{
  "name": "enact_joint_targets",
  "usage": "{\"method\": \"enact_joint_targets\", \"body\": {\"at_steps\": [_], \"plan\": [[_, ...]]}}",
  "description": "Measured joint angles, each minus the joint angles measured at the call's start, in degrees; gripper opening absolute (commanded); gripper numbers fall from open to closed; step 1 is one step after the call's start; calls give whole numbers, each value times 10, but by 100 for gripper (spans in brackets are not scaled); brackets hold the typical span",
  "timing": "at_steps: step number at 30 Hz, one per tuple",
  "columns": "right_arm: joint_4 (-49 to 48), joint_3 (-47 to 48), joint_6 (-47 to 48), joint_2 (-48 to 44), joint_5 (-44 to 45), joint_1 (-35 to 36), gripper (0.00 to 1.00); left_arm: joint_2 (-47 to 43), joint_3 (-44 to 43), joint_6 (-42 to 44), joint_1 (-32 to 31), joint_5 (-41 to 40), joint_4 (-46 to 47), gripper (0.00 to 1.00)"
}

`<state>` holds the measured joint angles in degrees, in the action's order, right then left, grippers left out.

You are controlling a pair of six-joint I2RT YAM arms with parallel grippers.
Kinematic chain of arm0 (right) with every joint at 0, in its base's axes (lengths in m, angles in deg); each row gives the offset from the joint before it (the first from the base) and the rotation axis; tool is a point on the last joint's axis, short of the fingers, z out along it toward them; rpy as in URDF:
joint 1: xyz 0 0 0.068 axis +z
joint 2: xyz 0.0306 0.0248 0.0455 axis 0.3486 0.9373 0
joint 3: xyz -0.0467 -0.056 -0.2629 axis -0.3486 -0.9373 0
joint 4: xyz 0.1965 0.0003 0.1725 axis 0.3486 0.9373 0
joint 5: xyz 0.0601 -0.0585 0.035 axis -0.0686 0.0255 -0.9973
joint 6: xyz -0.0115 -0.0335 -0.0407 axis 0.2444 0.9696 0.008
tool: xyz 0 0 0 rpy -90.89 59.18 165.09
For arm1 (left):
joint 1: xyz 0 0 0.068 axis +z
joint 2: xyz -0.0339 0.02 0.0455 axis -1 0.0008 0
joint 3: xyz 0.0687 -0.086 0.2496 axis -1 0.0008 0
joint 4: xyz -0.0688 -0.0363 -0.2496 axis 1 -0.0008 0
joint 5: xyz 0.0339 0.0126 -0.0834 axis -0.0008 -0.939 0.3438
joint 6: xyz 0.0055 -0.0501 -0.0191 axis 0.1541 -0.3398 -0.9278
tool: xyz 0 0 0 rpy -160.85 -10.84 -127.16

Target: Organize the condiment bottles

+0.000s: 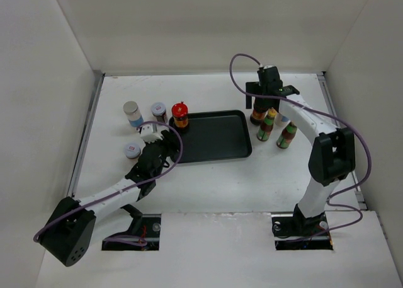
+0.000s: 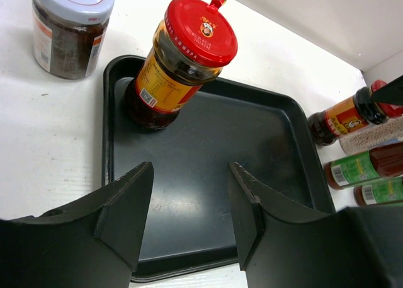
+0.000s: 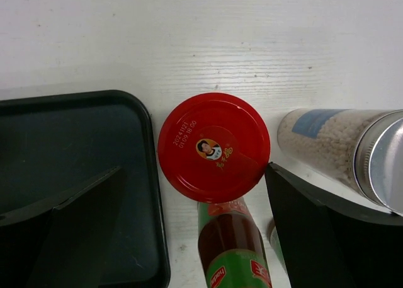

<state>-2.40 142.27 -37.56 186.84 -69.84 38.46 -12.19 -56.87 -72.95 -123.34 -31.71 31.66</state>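
Note:
One red-capped dark jar (image 1: 181,115) (image 2: 182,67) stands in the far left corner of the black tray (image 1: 217,140) (image 2: 252,143). My left gripper (image 1: 169,138) (image 2: 189,193) hovers open over the tray's near left edge, nothing between its fingers. The other red-capped jar (image 1: 258,115) (image 3: 214,146) stands on the table just right of the tray. My right gripper (image 1: 267,89) (image 3: 192,169) hangs open above it, one finger on each side of the cap. Beside that jar are two slim green bottles (image 1: 267,125) (image 1: 287,135) (image 3: 233,250) and a white cylinder (image 3: 334,143).
Left of the tray stand a white cylinder (image 1: 133,113), a grey-lidded jar (image 1: 158,110) (image 2: 69,23) and a second grey-lidded jar (image 1: 132,149) close to my left forearm. White walls enclose the table on three sides.

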Motion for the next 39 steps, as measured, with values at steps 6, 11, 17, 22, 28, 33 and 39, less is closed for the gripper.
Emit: {"method": "enact_joint_targets", "body": {"at_steps": [6,11,17,22,28,33,39], "plan": [[0,3,2,13,7,-1,99,1,0,-2,1,2,1,48],[-1,16,3,31,19,-1,94,2,0,-3,3,5,2,49],[-1,22,6,45,28,-2,85,2,0,-3,4,6,4,49],[-1,23,7,45,30,-4,85,2,0,-4,8,7,5,49],[0,34,10,61,32,-5,82,1,0,-4,11,7,5,49],[0,37,10,69,33,-9,59,-3,0,-4,16,7,5,49],[-3,37,10,69,36,-9,49,-3,1,-6,19,7,5,49]]}}
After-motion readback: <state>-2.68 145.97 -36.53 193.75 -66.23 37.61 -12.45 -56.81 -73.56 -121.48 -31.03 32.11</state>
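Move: The red-lidded jar stands almost under the right hand's open fingers, its middle about 2 cm ahead, 1 cm to the right and 7 cm below. The near green bottle stands some 5 cm back and 4 cm right of the hand; the white-bead bottle is 2 cm ahead and 11 cm right, and the black tray's middle 5 cm back and 17 cm left. From the left hand the jar is roughly 14 cm ahead and 32 cm right. With its fingers slanting forward and down, the right hand eases down about 3 cm and some 2 cm forward, drifting slightly right to centre over the red-lidded jar, in short stages with brief pauses. On the way the wide-open fingers close by about a quarter of their range until they pinch the jar from both sides at its red lid, and the hand then holds there with the wrist barely turned. ##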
